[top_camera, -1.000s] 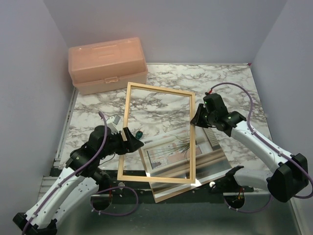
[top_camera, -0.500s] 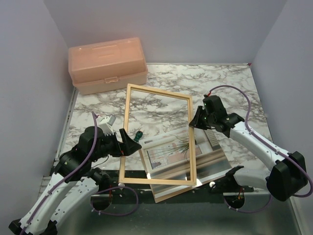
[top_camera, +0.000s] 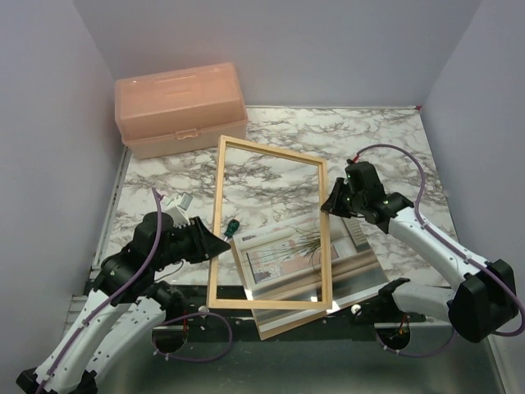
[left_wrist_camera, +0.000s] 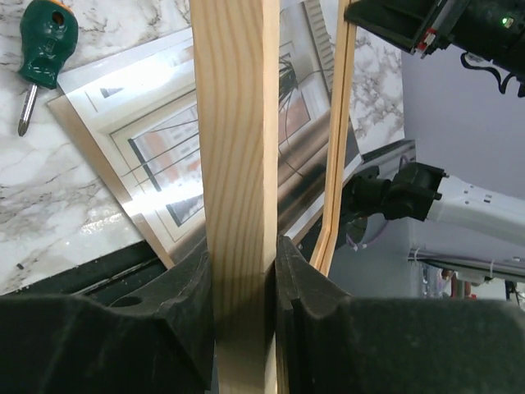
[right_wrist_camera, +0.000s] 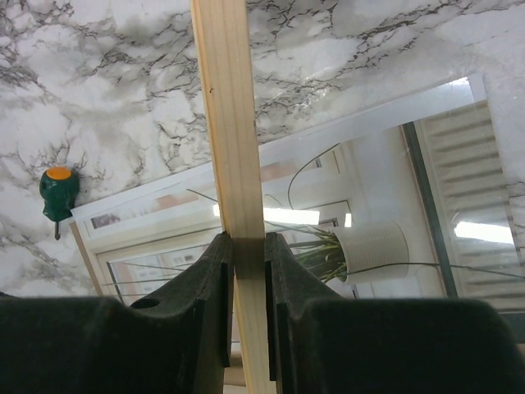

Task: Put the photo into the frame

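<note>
The frame point(top_camera: 271, 152) of light-wood bars hangs tilted over the marble table, held by both arms. My left gripper point(top_camera: 215, 243) is shut on its left bar point(left_wrist_camera: 238, 123), the black pads pressed on both sides. My right gripper point(top_camera: 327, 202) is shut on the right bar point(right_wrist_camera: 230, 123). The photo point(top_camera: 287, 250), a spiky potted plant at a window, lies flat on the table below the frame's near half, under a reflective sheet. It also shows in the left wrist view point(left_wrist_camera: 156, 139) and the right wrist view point(right_wrist_camera: 369, 246).
A green-handled screwdriver point(top_camera: 234, 225) lies on the marble just left of the photo, inside the frame's outline. A peach toolbox point(top_camera: 180, 107) stands at the back left. A brown board edge point(top_camera: 283, 324) sticks out under the photo near the table's front edge.
My left gripper was open beside the frame's left bar and has shut on it. The frame has shifted slightly right. The right gripper has kept its grip.
</note>
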Robot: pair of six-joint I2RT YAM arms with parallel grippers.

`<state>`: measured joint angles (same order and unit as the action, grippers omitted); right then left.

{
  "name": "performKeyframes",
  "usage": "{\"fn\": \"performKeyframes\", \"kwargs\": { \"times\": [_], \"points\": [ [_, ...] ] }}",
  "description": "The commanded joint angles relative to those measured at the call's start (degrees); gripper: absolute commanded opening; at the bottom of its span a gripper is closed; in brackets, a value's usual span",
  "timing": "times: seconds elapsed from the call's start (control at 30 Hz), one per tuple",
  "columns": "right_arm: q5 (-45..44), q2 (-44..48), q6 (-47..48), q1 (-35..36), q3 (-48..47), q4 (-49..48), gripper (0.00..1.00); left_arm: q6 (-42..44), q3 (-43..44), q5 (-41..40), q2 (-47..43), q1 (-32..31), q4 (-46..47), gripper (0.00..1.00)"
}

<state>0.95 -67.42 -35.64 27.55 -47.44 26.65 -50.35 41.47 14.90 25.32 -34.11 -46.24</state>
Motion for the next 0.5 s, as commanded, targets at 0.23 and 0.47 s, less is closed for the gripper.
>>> {"fn": "performKeyframes", "kwargs": {
  "times": [0.23,0.47],
  "points": [
    [4.1,1.8,-1.2,0.0,0.2,-1.7,0.64,-4.0,-5.1,2.1,-0.6,3.2,7.7,0.0],
    [7.1,2.5,-2.8,-1.4,2.5,-2.5,0.97,-3.8,-7.3,7.6,-0.7,10.7,12.2,0.0]
  ]
}}
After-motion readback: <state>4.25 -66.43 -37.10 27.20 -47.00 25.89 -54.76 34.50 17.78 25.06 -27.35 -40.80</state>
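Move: The photo lies flat under the raised frame. Its middle is about 20 cm to the right of the left hand, 4 cm farther out and some 20 cm below. The frame's right bar, in the right fingers, is roughly 26 cm to the left hand's right, 14 cm ahead and 8 cm lower; the screwdriver lies about 14 cm straight ahead on the table. From the right hand, the photo's middle is some 10 cm back, 5 cm left and 12 cm down. The right hand, staying almost where it is, opens its fingers wide from their pinch on the frame's right bar and lets go, leaving them spread either side of that bar. The left hand keeps its pinch on the left bar and takes the frame down about 3 cm and forward some 2 cm towards the photo, while its wrist tips a little downward and turns slightly counter-clockwise. ##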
